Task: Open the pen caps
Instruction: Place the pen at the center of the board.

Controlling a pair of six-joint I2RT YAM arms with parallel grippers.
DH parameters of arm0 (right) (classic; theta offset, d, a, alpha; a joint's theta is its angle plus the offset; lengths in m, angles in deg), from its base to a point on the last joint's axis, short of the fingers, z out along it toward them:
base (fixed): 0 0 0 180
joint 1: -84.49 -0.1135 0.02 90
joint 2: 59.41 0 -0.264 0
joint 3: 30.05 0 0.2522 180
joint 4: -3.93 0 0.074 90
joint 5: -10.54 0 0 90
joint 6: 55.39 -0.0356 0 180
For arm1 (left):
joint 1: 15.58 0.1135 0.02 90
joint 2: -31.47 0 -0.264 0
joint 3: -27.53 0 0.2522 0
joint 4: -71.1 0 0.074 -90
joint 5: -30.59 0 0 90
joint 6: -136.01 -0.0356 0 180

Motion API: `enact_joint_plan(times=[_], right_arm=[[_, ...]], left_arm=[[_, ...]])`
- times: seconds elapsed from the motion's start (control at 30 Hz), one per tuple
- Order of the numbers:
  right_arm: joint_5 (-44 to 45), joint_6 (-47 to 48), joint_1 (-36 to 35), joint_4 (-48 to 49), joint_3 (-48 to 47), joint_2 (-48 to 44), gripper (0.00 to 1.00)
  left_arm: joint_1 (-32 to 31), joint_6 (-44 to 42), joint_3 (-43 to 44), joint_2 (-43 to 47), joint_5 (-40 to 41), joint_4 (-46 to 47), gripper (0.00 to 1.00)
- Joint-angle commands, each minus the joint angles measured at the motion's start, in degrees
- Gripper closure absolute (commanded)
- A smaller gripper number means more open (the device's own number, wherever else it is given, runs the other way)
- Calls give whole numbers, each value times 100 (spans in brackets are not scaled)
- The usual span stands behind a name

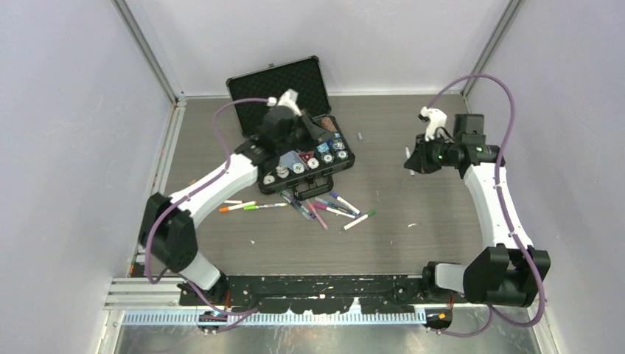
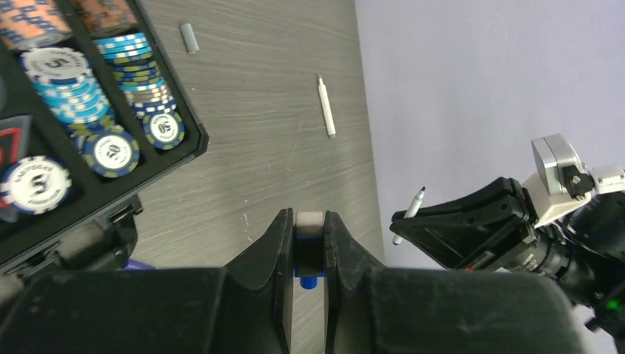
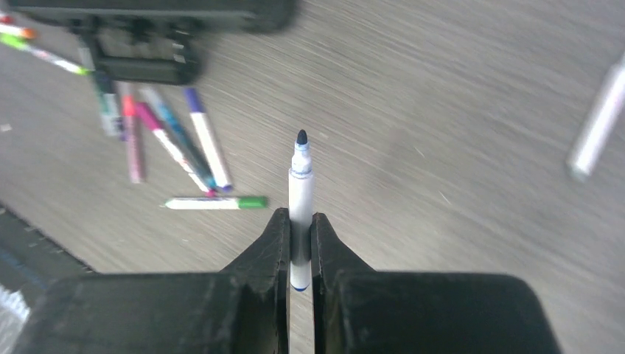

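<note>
My left gripper (image 2: pixel 308 221) is shut on a short blue pen cap (image 2: pixel 308 243) with a pale end, held above the table beside the black case. My right gripper (image 3: pixel 298 217) is shut on a white pen (image 3: pixel 299 184) whose dark blue tip is bare and points away from the jaws. In the left wrist view that right gripper (image 2: pixel 402 221) and its pen (image 2: pixel 410 212) hang off to the right, apart from the cap. In the top view the left gripper (image 1: pixel 298 133) is over the case and the right gripper (image 1: pixel 414 164) is at mid-right. More pens (image 1: pixel 324 206) lie in a loose pile.
An open black case (image 1: pixel 254 85) of poker chips (image 2: pixel 110 151) stands at the back left. A grey cap (image 2: pixel 190 37) and a white pen (image 2: pixel 326 107) lie on the table beyond the left gripper. A green-ended pen (image 3: pixel 214 202) lies near the pile. Walls close in both sides.
</note>
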Motion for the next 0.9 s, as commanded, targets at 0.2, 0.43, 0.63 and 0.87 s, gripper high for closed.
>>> enact_joint_plan(times=[0.2, 0.43, 0.63, 0.87], right_arm=[[1660, 1304, 1723, -378, 378, 128, 99], [2155, 1895, 1930, -110, -922, 2138, 95], [2251, 1774, 1934, -143, -2210, 3640, 93], [2191, 1283, 1781, -776, -3553, 4855, 92]], left_arm=[[-728, -679, 3560, -2790, 652, -2619, 100], [-910, -860, 6500, -4963, 250, -3336, 100], [-911, -992, 7011, -5485, -222, -2854, 100], [-890, -1425, 6498, -5032, -236, -2505, 100]])
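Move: The right hand holds the uncapped pen. The white pen already on the table lies about 11 cm ahead of it, 15 cm right and 19 cm below; the grey cap is some 20 cm ahead and 15 cm left. For the left hand, holding the blue cap, the grey cap lies roughly 15 cm ahead, 13 cm right and 25 cm below, with the chip case's tray about 7 cm ahead, 9 cm left, 22 cm down. Rightward and down together, both hands carry their pieces outward, grips kept shut. The right sweeps about 22 cm right, sinking 14, then reaches forward some 11 past the lying white pen, fingers tipping steeper. The left goes about 17 cm right, 12 down and a little forward, off the chip case towards the grey cap, easing to a stop while its wrist rolls and turns clockwise. ##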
